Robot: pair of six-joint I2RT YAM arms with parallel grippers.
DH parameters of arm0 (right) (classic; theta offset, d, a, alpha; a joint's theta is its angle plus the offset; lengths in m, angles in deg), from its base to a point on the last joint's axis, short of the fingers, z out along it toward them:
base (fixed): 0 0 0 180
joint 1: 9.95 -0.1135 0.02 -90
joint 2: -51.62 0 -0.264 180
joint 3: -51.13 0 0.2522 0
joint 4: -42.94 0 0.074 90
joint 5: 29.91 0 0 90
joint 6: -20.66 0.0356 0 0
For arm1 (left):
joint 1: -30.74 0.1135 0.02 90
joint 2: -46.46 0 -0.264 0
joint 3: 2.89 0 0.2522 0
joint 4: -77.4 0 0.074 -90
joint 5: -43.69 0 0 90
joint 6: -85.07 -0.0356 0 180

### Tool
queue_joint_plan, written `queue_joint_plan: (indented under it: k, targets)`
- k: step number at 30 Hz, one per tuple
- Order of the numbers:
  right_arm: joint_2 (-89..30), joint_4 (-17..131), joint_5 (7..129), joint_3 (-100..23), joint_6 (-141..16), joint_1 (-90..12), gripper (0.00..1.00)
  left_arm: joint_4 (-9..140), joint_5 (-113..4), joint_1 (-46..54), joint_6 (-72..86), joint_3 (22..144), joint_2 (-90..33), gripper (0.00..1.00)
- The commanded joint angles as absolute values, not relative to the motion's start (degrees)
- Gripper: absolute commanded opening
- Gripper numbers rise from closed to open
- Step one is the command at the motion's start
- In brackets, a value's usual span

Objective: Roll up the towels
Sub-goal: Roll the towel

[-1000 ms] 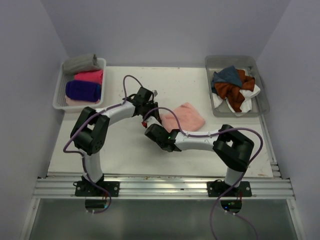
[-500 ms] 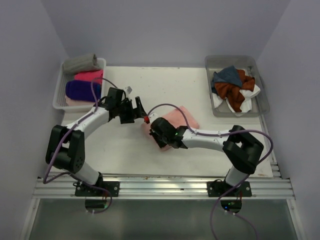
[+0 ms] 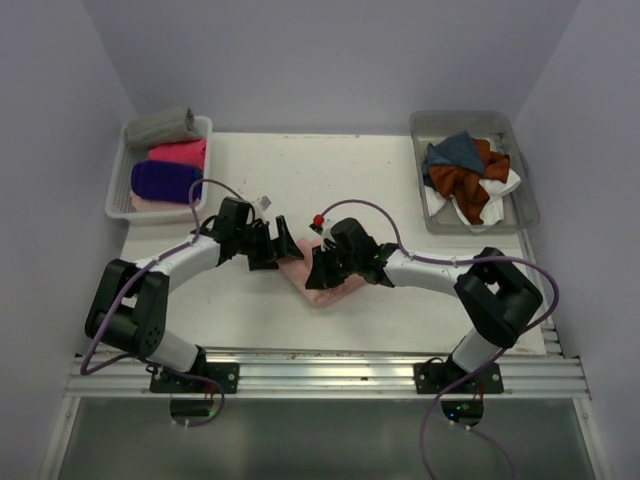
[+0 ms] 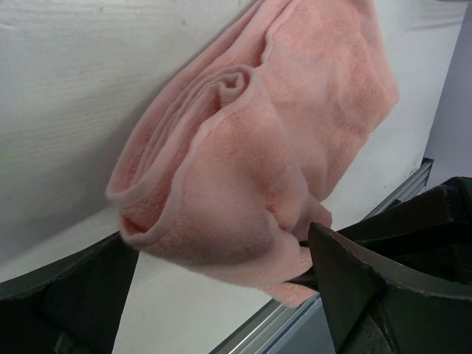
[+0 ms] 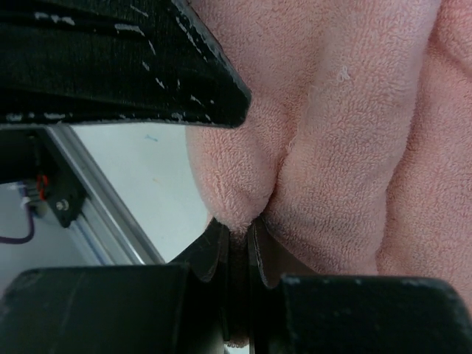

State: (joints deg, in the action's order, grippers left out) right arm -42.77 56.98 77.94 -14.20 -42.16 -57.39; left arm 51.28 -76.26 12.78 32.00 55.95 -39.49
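A salmon pink towel [image 3: 332, 290], loosely rolled, lies on the white table between my two grippers. The left wrist view shows its spiral end [image 4: 236, 81] and its thick body [image 4: 258, 147]. My left gripper [image 3: 285, 248] stands wide open at the towel's left end, one finger [image 4: 74, 295] on each side of the roll. My right gripper [image 3: 318, 270] is shut on a pinched fold of that towel [image 5: 332, 147], the cloth squeezed between the closed fingertips [image 5: 214, 251]. Rolled grey [image 3: 160, 126], hot pink [image 3: 180, 152] and purple [image 3: 166, 180] towels lie in the left tray.
The white tray [image 3: 116, 196] with the rolled towels stands at the back left. A grey bin [image 3: 522, 205] at the back right holds loose teal [image 3: 455, 150], rust orange [image 3: 455, 182] and white [image 3: 500, 190] towels. A metal rail [image 3: 320, 372] runs along the near edge.
My left gripper opened wide and came back beside the towel. My right gripper shut on the towel and drew it nearer and leftward.
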Motion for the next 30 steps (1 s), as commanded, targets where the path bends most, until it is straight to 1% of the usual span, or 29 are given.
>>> queue_joint_plan:
  k: [1,6,8,9,10,11,12,13,14,15,16,17,18,19,20,22,23,30]
  targets:
    - [-42.0,49.9,87.8,-12.1,-36.6,-56.1,0.00,57.5,-78.1,10.7,34.7,55.3,-38.7,1.00]
    - [-42.3,48.4,90.5,-10.5,-35.4,-54.4,0.00,58.7,-75.7,8.4,36.1,57.5,-42.5,0.99]
    - [-42.2,49.9,89.6,-10.9,-36.7,-54.4,0.00,59.6,-75.4,8.3,37.0,58.1,-43.5,0.87]
    - [-41.7,51.9,89.1,-11.3,-37.3,-54.4,0.00,59.7,-75.4,8.3,37.3,58.3,-44.4,0.79]
    - [-41.5,53.2,87.5,-11.7,-38.6,-54.5,0.06,59.5,-75.4,8.2,37.3,58.9,-44.7,0.72]
    - [-41.0,54.7,86.8,-12.2,-39.2,-54.5,0.12,59.1,-75.0,8.1,37.3,59.2,-44.8,0.54]
    - [-39.9,56.5,85.9,-13.1,-40.7,-54.5,0.20,58.4,-74.6,7.8,37.3,59.6,-45.1,0.42]
    - [-39.3,59.4,81.9,-13.7,-41.8,-54.8,0.41,55.7,-74.1,7.7,37.3,60.7,-45.3,0.17]
    - [-38.5,63.9,79.5,-15.4,-43.1,-55.2,0.51,54.0,-73.1,7.7,37.3,61.4,-45.8,0.07]
    - [-37.3,66.2,76.2,-16.4,-45.8,-56.8,0.61,51.0,-72.6,7.7,37.3,61.9,-46.0,0.00]
    - [-36.7,68.5,69.8,-17.5,-47.2,-57.7,0.72,49.9,-72.0,7.7,37.7,62.7,-46.2,0.00]
    - [-36.4,72.5,65.8,-20.1,-48.7,-59.1,0.77,49.1,-71.0,7.7,38.0,62.8,-46.2,0.00]
    - [-36.3,74.3,62.0,-21.4,-51.2,-62.5,0.79,48.3,-70.7,7.7,38.3,62.8,-46.0,0.00]
    - [-36.5,75.8,58.9,-22.6,-52.4,-64.0,0.80,47.3,-70.4,7.7,38.9,62.6,-45.9,0.00]
    - [-36.8,78.0,52.8,-24.8,-53.4,-65.5,0.81,46.9,-70.0,7.7,39.2,62.5,-45.6,0.00]
    - [-38.3,79.5,47.6,-26.3,-55.4,-69.0,0.82,46.2,-69.5,7.7,39.9,62.4,-45.2,0.00]
    - [-38.9,80.3,43.2,-27.2,-55.9,-70.1,0.82,45.8,-68.8,7.7,40.2,62.4,-44.9,0.00]
    - [-45.8,80.4,31.8,-28.4,-60.0,-78.6,0.79,44.3,-67.7,7.8,41.0,63.8,-44.5,0.00]
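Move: The far-left end of the pink towel's roll lies about 3 cm right of the left hand and 2 cm below, with the roll's near end some 10 cm right, 6 cm back and 1 cm below. The shut right gripper is roughly 10 cm right and 5 cm back of the left hand. From the right hand, that far-left end is some 7 cm left, 4 cm ahead and 2 cm down; the near end is 1 cm back and 1 cm down. Bring the open left gripper about 3 cm right and down onto the far-left end of the towel roll, shut it there, and keep that pinch, easing slightly back left. Only once it starts closing, open the right fingers to let go of the near end, lift that hand about 4.5 cm, tilting its fingers some 40 degrees steeper down and more forward, then begin lowering it open over the near end. ##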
